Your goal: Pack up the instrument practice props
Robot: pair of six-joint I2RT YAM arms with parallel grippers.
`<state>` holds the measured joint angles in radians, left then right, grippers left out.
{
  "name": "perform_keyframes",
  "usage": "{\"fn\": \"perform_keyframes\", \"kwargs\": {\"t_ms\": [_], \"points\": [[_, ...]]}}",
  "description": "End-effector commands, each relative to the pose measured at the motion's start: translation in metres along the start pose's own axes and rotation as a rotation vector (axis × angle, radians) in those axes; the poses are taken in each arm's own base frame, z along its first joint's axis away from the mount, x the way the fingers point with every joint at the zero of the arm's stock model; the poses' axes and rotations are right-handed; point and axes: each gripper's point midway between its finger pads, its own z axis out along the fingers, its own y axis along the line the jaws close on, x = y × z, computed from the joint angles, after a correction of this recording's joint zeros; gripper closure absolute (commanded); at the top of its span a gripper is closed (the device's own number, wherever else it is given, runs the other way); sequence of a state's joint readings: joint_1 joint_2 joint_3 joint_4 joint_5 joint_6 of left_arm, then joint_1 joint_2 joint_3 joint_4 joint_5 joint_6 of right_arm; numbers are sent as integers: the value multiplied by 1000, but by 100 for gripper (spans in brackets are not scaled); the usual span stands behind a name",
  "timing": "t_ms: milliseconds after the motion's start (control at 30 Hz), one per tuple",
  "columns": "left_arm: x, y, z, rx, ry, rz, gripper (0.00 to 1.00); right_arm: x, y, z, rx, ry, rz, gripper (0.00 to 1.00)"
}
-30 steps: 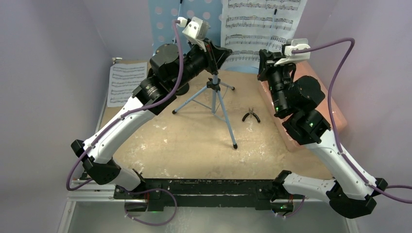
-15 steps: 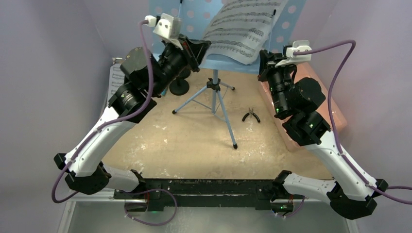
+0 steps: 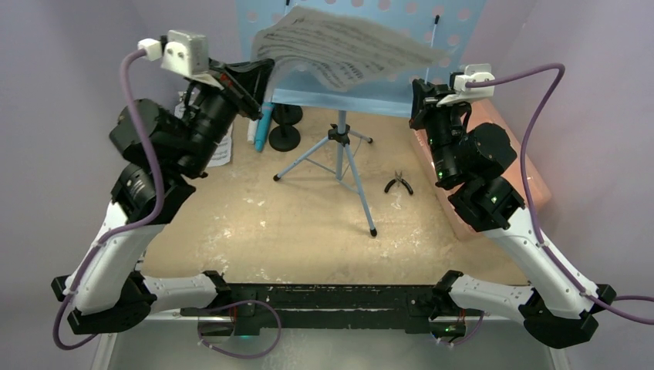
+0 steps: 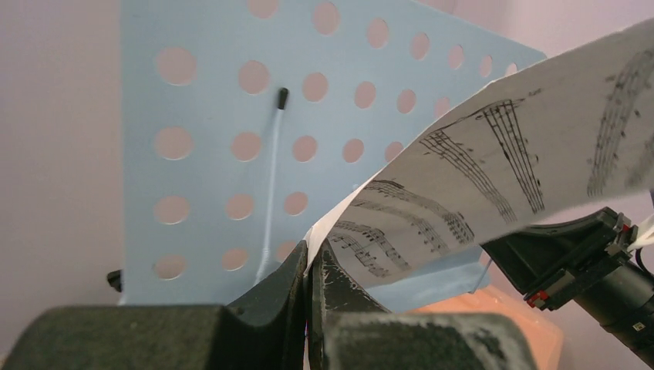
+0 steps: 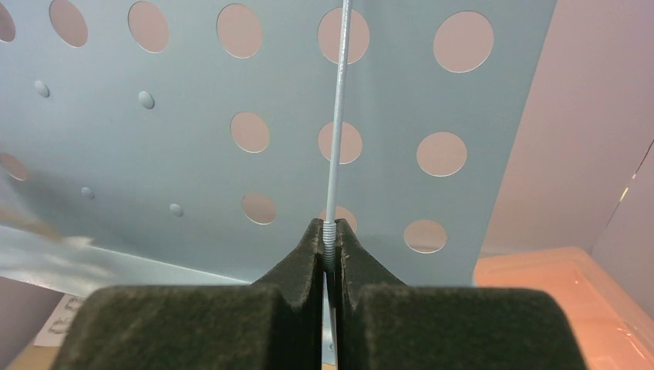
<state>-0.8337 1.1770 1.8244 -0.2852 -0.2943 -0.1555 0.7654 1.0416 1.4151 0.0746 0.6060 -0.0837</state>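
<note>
My left gripper (image 3: 263,71) (image 4: 308,251) is shut on the corner of a printed sheet-music page (image 3: 347,52) (image 4: 501,154), which bows in the air in front of the light-blue perforated music rack (image 3: 385,89) (image 4: 200,154). The rack stands on tripod legs (image 3: 351,173). My right gripper (image 3: 417,94) (image 5: 329,237) is shut on the rack's thin wire page arm (image 5: 337,116) at its right side. A blue toy microphone (image 3: 264,128) and a black round-based mic holder (image 3: 285,141) stand behind the left arm. Another printed page (image 3: 221,151) lies mostly hidden under that arm.
Small black-handled pliers (image 3: 398,183) lie right of the tripod. A pink translucent box (image 3: 537,179) (image 5: 571,297) sits at the table's right edge beneath my right arm. Purple walls close in the back and sides.
My left arm swung left and back, peeling the sheet-music page off the rack; the page now hangs curved in the air. The microphone came into view. The right arm stayed put.
</note>
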Motion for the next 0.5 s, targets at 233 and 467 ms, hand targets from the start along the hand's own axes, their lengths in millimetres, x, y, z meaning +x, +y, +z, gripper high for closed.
{"fn": "perform_keyframes", "kwargs": {"t_ms": [233,467], "points": [[-43,72,-68,-311,-33,114,100,9,-10,-3,56,10,13,100],[-44,112,-100,-511,20,205,100,12,-10,-1,62,11,14,95]]}}
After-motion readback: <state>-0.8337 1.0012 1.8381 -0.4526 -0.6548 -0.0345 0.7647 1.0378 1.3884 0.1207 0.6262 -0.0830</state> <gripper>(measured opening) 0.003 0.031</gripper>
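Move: The sheet already pinched in the left fingers spreads rightwards across the front of the stand's blue desk, whose middle is some 9 cm ahead of the left hand, 14 cm right and 5 cm above. The first laid-down sheet lies about 31 cm ahead, 34 cm left and 60 cm below, with the two microphones roughly 31 cm ahead, 14 cm left, on the table too. From the right hand, which grips the desk's page rod, that sheet is about 27 cm ahead, 57 cm left and 55 cm down. With its fingers still shut on the sheet's edge, the left hand sweeps some 12 cm to the left at nearly constant height, trailing the page away from the blue desk towards the side where the first sheet lies, and the wrist swings about 20 degrees counter-clockwise on the way. The right hand stays practically in place, its fingers still around the page rod at the desk's lower right. ##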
